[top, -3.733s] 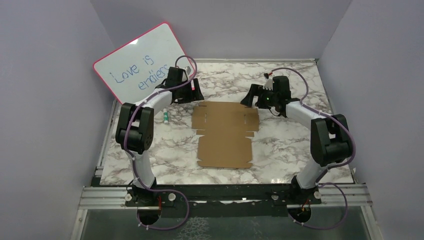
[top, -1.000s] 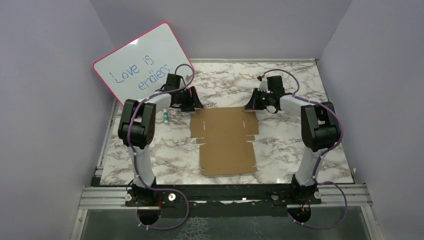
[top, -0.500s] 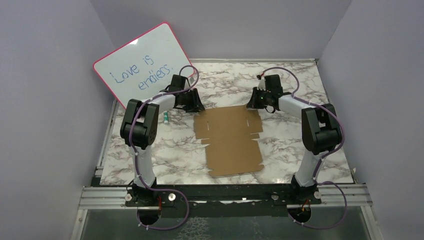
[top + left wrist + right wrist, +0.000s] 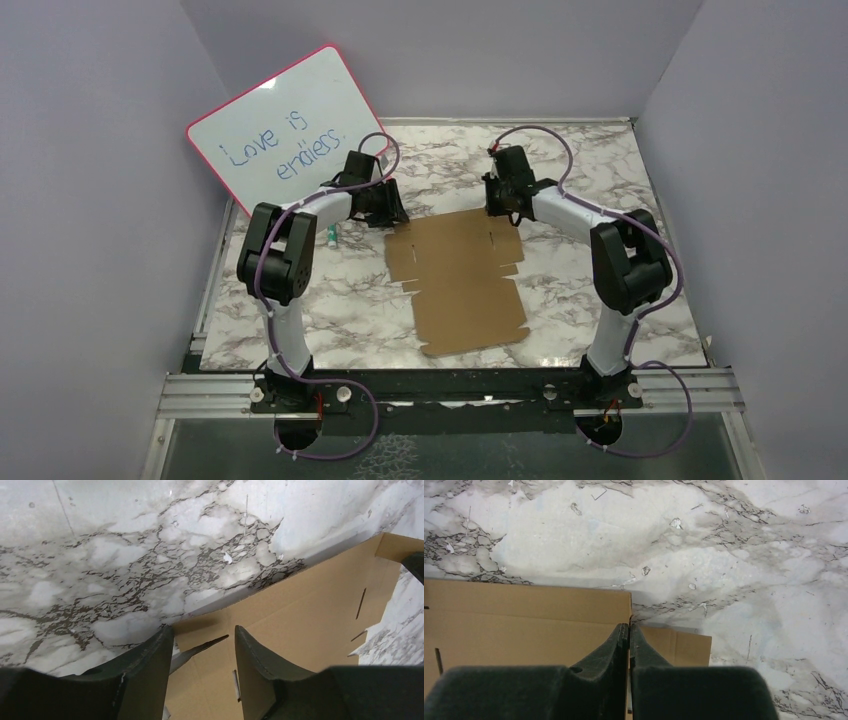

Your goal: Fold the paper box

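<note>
The paper box [image 4: 462, 280] is a flat brown die-cut sheet lying on the marble table, slightly skewed. My left gripper [image 4: 390, 215] is at its far left corner. In the left wrist view that gripper [image 4: 202, 629] is open, its fingers astride the corner flap of the sheet [image 4: 300, 610] beside a slit. My right gripper [image 4: 497, 205] is low at the far right corner. In the right wrist view it [image 4: 629, 626] is shut, with its tips at the notch between the main panel [image 4: 524, 625] and a side tab. The sheet's raised corner flap shows edge-on between its fingers.
A pink-rimmed whiteboard [image 4: 280, 125] with blue writing leans against the back left wall. A small white and green object [image 4: 331, 235] lies beside the left arm. Purple walls close in the marble table [image 4: 580, 270] on three sides.
The sheet has turned a little, its near end shifting right. My right gripper has stayed at the corner notch. The left gripper has stayed at its corner.
</note>
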Robot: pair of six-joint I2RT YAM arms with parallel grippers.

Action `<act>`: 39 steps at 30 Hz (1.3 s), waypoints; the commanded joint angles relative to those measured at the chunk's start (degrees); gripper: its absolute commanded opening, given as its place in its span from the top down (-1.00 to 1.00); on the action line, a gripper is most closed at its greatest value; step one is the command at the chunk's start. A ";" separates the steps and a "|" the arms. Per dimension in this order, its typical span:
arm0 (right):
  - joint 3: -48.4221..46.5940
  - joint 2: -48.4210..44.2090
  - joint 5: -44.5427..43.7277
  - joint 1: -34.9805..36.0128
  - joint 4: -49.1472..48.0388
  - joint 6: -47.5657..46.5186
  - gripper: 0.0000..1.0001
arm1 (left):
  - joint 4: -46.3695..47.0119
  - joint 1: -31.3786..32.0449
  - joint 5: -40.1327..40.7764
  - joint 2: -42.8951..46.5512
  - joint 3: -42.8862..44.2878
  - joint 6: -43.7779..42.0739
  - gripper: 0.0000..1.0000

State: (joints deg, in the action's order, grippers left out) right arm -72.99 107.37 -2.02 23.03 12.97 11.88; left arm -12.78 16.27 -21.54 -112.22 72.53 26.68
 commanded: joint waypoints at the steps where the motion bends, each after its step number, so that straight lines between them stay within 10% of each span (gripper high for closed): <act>1: -2.59 1.55 -8.29 1.99 2.71 -0.98 0.81 | -0.55 0.43 4.02 3.03 -1.16 -0.73 -0.03; 19: -1.06 -5.42 0.47 2.73 -1.25 -2.57 0.06 | -0.93 -0.78 5.34 5.75 -3.29 -1.05 -0.31; 39: 3.24 6.19 21.90 4.48 -17.20 8.19 0.02 | 2.72 -2.09 -0.60 2.30 -5.00 3.96 -0.39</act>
State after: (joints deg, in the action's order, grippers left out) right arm -71.16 112.09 17.30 27.33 -0.14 18.24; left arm -11.57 14.83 -20.01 -108.86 68.49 29.50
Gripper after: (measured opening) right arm 0.488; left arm 0.693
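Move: The right fingers still pinch the folded-up right end tab of the far strip. The middle of that strip lies some 8 cm to the right hand's left, about 2 cm back and 4 cm below. From the same hand, the right side flap is about 7 cm back and 3 cm right, and the main panel's centre 9 cm back and 8 cm left. The strip's left end tab is right at the half-open left fingers, about 1 cm below them. The right fingers let go of the strip's right end tab, opening to about half. The hand then arcs left some 10 cm along the far edge, rising over 4 cm on the way, easing back a couple of centimetres and sinking over the strip's middle, rolling its left side up about 20 degrees and turning counter-clockwise. The left fingers spread wider by the left end tab, shifting 1–2 cm left. ##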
